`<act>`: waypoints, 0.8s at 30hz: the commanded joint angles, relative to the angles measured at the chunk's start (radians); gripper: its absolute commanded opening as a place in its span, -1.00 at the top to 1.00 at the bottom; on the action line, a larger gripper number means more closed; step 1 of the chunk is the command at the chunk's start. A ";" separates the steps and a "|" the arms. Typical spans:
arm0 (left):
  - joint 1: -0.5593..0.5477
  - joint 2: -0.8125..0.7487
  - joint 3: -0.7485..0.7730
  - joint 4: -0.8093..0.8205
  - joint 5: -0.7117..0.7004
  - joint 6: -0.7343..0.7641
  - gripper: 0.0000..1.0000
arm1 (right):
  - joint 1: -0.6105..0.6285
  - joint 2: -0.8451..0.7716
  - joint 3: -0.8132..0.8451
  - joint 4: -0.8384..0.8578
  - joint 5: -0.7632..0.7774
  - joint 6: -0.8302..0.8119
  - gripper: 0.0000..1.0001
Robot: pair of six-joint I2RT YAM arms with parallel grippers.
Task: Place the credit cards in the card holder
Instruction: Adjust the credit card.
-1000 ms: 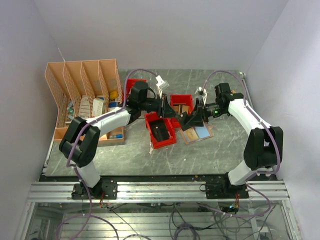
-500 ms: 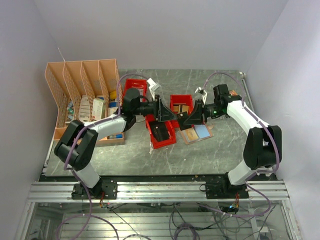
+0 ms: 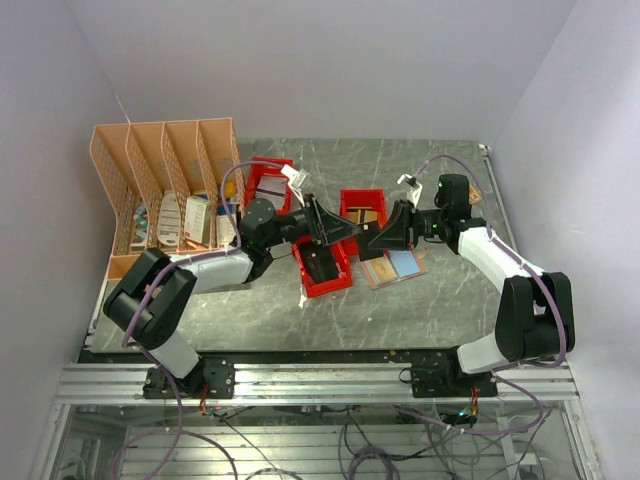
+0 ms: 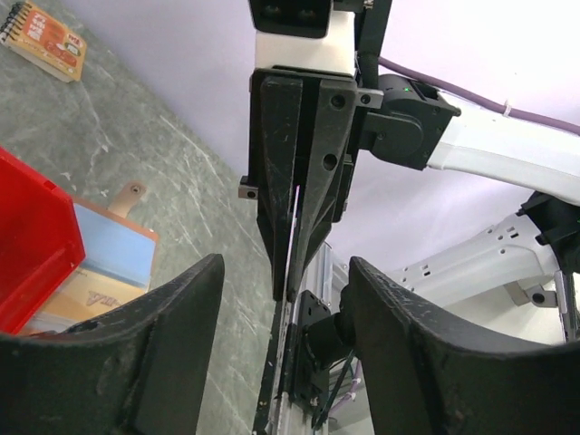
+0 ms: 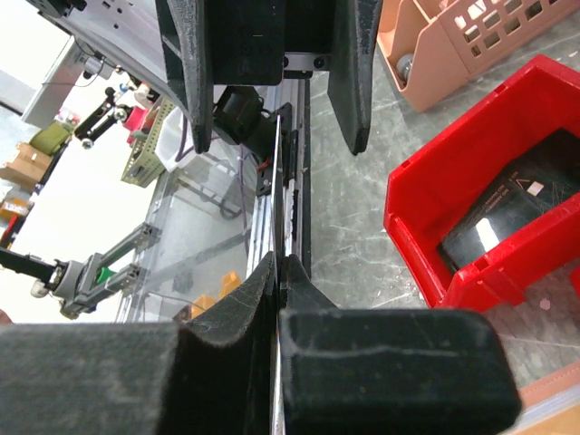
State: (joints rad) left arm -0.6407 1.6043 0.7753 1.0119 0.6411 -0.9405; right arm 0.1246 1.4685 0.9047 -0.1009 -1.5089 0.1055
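One credit card (image 5: 276,172) shows edge-on as a thin pale line, and my right gripper (image 5: 276,265) is shut on it. My left gripper (image 4: 285,267) is open, its fingers (image 5: 353,63) standing on either side of that card without touching it. Both grippers meet in mid-air above the table, left gripper (image 3: 343,231) facing right gripper (image 3: 367,237). Below them the card holder (image 3: 383,271) lies unfolded and tan, with a light blue card (image 3: 405,262) on its right panel. In the left wrist view the card holder (image 4: 86,304) shows its snap tab and the blue card (image 4: 109,249).
Three red bins stand near: one (image 3: 322,265) under the left gripper holding a dark item, one (image 3: 362,205) behind the card holder, one (image 3: 268,180) further left. The peach organizer (image 3: 165,185) fills the back left. A small orange booklet (image 4: 45,38) lies at the back right.
The left gripper has opened and let go of the card, but its fingers still stand on either side of it. The right gripper has shut on the card and holds it alone.
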 commanded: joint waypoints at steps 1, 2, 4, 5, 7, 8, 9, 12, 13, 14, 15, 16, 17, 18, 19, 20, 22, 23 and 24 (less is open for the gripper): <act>-0.019 -0.004 0.076 -0.057 -0.036 0.064 -0.33 | -0.002 -0.019 0.008 0.082 -0.026 0.056 1.00; -0.020 0.005 0.082 -0.054 -0.027 0.060 -0.30 | -0.001 -0.016 0.014 0.071 -0.026 0.047 1.00; -0.024 0.018 0.093 -0.052 -0.009 0.053 -0.25 | 0.003 -0.007 0.025 0.039 -0.024 0.015 1.00; -0.026 0.023 0.098 -0.055 -0.002 0.052 -0.23 | 0.004 -0.001 0.031 0.018 -0.022 -0.002 1.00; -0.032 0.032 0.110 -0.062 0.013 0.052 -0.12 | 0.013 0.005 0.039 -0.012 -0.018 -0.026 1.00; -0.035 0.039 0.118 -0.067 0.024 0.052 -0.04 | 0.015 0.005 0.041 -0.018 -0.017 -0.032 1.00; -0.037 0.046 0.127 -0.074 0.036 0.053 0.03 | 0.015 0.007 0.043 -0.022 -0.016 -0.036 1.00; -0.037 0.058 0.136 -0.087 0.067 0.056 0.11 | 0.015 0.010 0.052 -0.034 -0.016 -0.046 1.00; -0.037 0.059 0.139 -0.102 0.071 0.064 0.11 | 0.014 0.010 0.055 -0.042 -0.016 -0.052 1.00; -0.037 0.056 0.139 -0.117 0.075 0.074 0.11 | 0.015 0.011 0.058 -0.050 -0.015 -0.060 1.00; -0.037 0.057 0.141 -0.131 0.078 0.082 0.12 | 0.016 0.011 0.061 -0.056 -0.013 -0.068 1.00; -0.037 0.058 0.144 -0.140 0.083 0.086 0.15 | 0.016 0.012 0.059 -0.058 -0.013 -0.069 1.00; -0.037 0.060 0.145 -0.142 0.090 0.086 0.20 | 0.015 0.011 0.059 -0.057 -0.012 -0.070 1.00; -0.037 0.064 0.145 -0.140 0.096 0.084 0.28 | 0.016 0.013 0.059 -0.057 -0.011 -0.070 1.00; -0.037 0.069 0.146 -0.138 0.102 0.082 0.41 | 0.017 0.013 0.059 -0.056 -0.011 -0.070 1.00; -0.037 0.074 0.147 -0.134 0.107 0.078 0.62 | 0.017 0.013 0.059 -0.058 -0.010 -0.072 1.00; -0.037 0.083 0.148 -0.122 0.111 0.069 0.85 | 0.017 0.014 0.064 -0.074 -0.005 -0.087 1.00; -0.037 0.081 0.146 -0.117 0.109 0.066 0.86 | 0.018 0.013 0.067 -0.083 -0.002 -0.101 1.00; -0.036 0.076 0.145 -0.117 0.104 0.068 0.86 | 0.019 0.015 0.071 -0.110 0.003 -0.119 1.00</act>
State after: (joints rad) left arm -0.6712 1.6634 0.8978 0.8818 0.7208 -0.8856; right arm 0.1368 1.4792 0.9398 -0.1562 -1.5051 0.0452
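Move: The right hand holds the black credit card, its middle about 3 cm to that hand's left. From the open left hand the card lies some 4 cm to the right, about 1 cm back and roughly level. The card holder lies on the table about 14 cm right of the left hand, neither ahead nor back; the red box with the black cards stands some 4 cm left, level in reach; both are about 20 cm below. Bring the open left gripper about 2.5 cm right towards the black card's free edge, lifting it roughly 1.5 cm on the way and then sinking back about as much. Shut its fingers across the card's two faces so they pinch that edge, turning the wrist some 5 degrees clockwise. Keep the right gripper almost still and closed on the opposite edge. ##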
